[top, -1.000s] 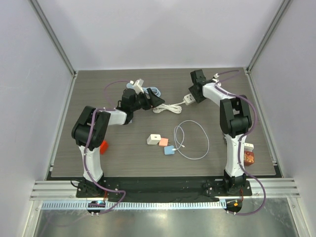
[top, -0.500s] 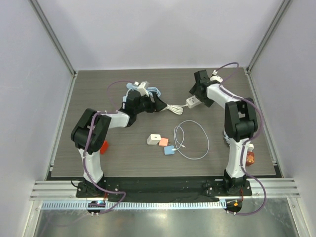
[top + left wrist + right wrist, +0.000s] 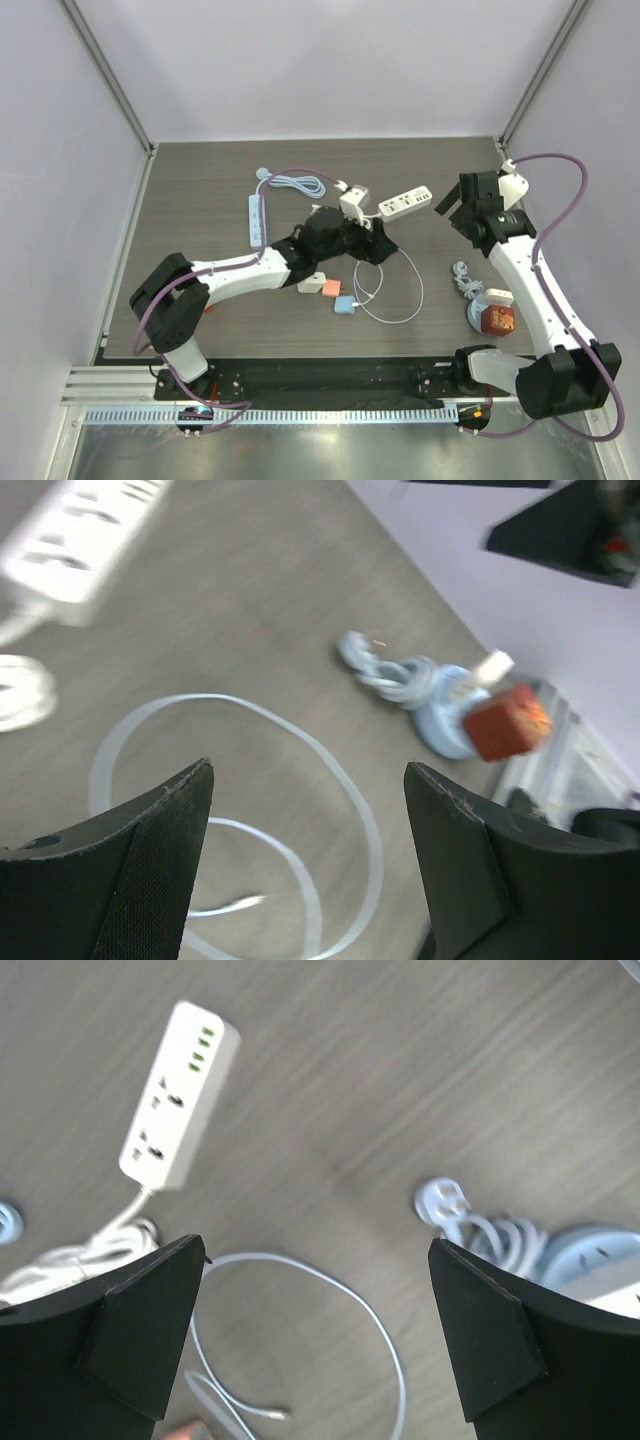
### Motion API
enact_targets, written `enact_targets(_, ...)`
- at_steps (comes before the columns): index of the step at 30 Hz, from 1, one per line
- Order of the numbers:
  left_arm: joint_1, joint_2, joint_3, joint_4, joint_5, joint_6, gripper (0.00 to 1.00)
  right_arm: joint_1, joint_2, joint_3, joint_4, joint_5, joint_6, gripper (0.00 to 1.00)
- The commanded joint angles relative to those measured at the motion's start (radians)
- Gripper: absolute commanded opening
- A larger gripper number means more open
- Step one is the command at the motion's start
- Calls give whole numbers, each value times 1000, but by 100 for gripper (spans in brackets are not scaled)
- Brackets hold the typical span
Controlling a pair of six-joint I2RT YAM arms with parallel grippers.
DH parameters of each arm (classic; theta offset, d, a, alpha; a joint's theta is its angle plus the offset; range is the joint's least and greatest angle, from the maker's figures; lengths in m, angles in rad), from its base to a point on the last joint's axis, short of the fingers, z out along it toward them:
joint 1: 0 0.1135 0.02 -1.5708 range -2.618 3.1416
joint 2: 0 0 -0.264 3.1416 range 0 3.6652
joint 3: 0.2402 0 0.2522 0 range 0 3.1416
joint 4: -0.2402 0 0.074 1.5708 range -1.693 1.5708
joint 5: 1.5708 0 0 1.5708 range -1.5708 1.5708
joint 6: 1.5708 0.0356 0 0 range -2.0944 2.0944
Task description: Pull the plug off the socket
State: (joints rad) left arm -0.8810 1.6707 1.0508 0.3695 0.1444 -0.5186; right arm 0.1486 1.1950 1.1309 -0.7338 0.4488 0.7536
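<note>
The white power strip (image 3: 405, 203) (image 3: 178, 1095) lies flat at the back middle, and the outlets that show on it are bare. Its cord (image 3: 90, 1250) runs off toward the left arm. My right gripper (image 3: 447, 205) (image 3: 316, 1243) hangs open just right of the strip, holding nothing. My left gripper (image 3: 378, 247) (image 3: 308, 770) is open too, above the thin white cable loop (image 3: 400, 285) (image 3: 250, 780), with nothing between its fingers. At the right, a red cube plug (image 3: 498, 320) (image 3: 505, 723) sits on a round pale-blue socket (image 3: 445, 730).
A pale-blue power strip (image 3: 256, 218) with its coiled cord (image 3: 297, 183) lies at the back left. Three small chargers, white (image 3: 312, 283), pink (image 3: 331, 288) and blue (image 3: 343, 304), sit mid-table. A white three-pin plug (image 3: 440, 1203) with bundled cable (image 3: 463, 280) lies beside the round socket.
My right gripper opened, let go of the white power strip and swung away to the right. My left arm moved right and nearer, over the cable loop. The strip now lies free.
</note>
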Motion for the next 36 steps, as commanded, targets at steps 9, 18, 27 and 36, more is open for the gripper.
enact_targets(9,-323,326,356,-61,-68,-143,77,3,-236,43,-306,-39,-66,100)
enact_targets(18,-377,539,596,-99,-239,-205,77,2,-278,20,-343,-91,-120,100)
enact_targets(27,-343,704,801,-325,-413,-466,77,2,-318,33,-351,-78,-157,99)
enact_targets(36,-277,811,882,-288,-318,-583,77,2,-275,89,-351,-93,-184,100)
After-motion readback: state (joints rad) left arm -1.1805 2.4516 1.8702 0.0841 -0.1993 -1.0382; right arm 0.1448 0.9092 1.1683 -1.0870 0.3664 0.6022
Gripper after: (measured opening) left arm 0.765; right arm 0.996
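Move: The grey coiled cable of the round socket lies about 24 cm to the left hand's right, 3 cm back and 17 cm below. The round socket sits some 28 cm right and 11 cm back of that hand, the red box on it about 30 cm right and 13 cm back; the blue plug is 6 cm left and 9 cm back. From the right hand, the coil is about 11 cm right, 7 cm back and 19 cm below. Left hand sweeps about 20 cm right while sinking, back then forward, towards the grey coil; right draws back. ##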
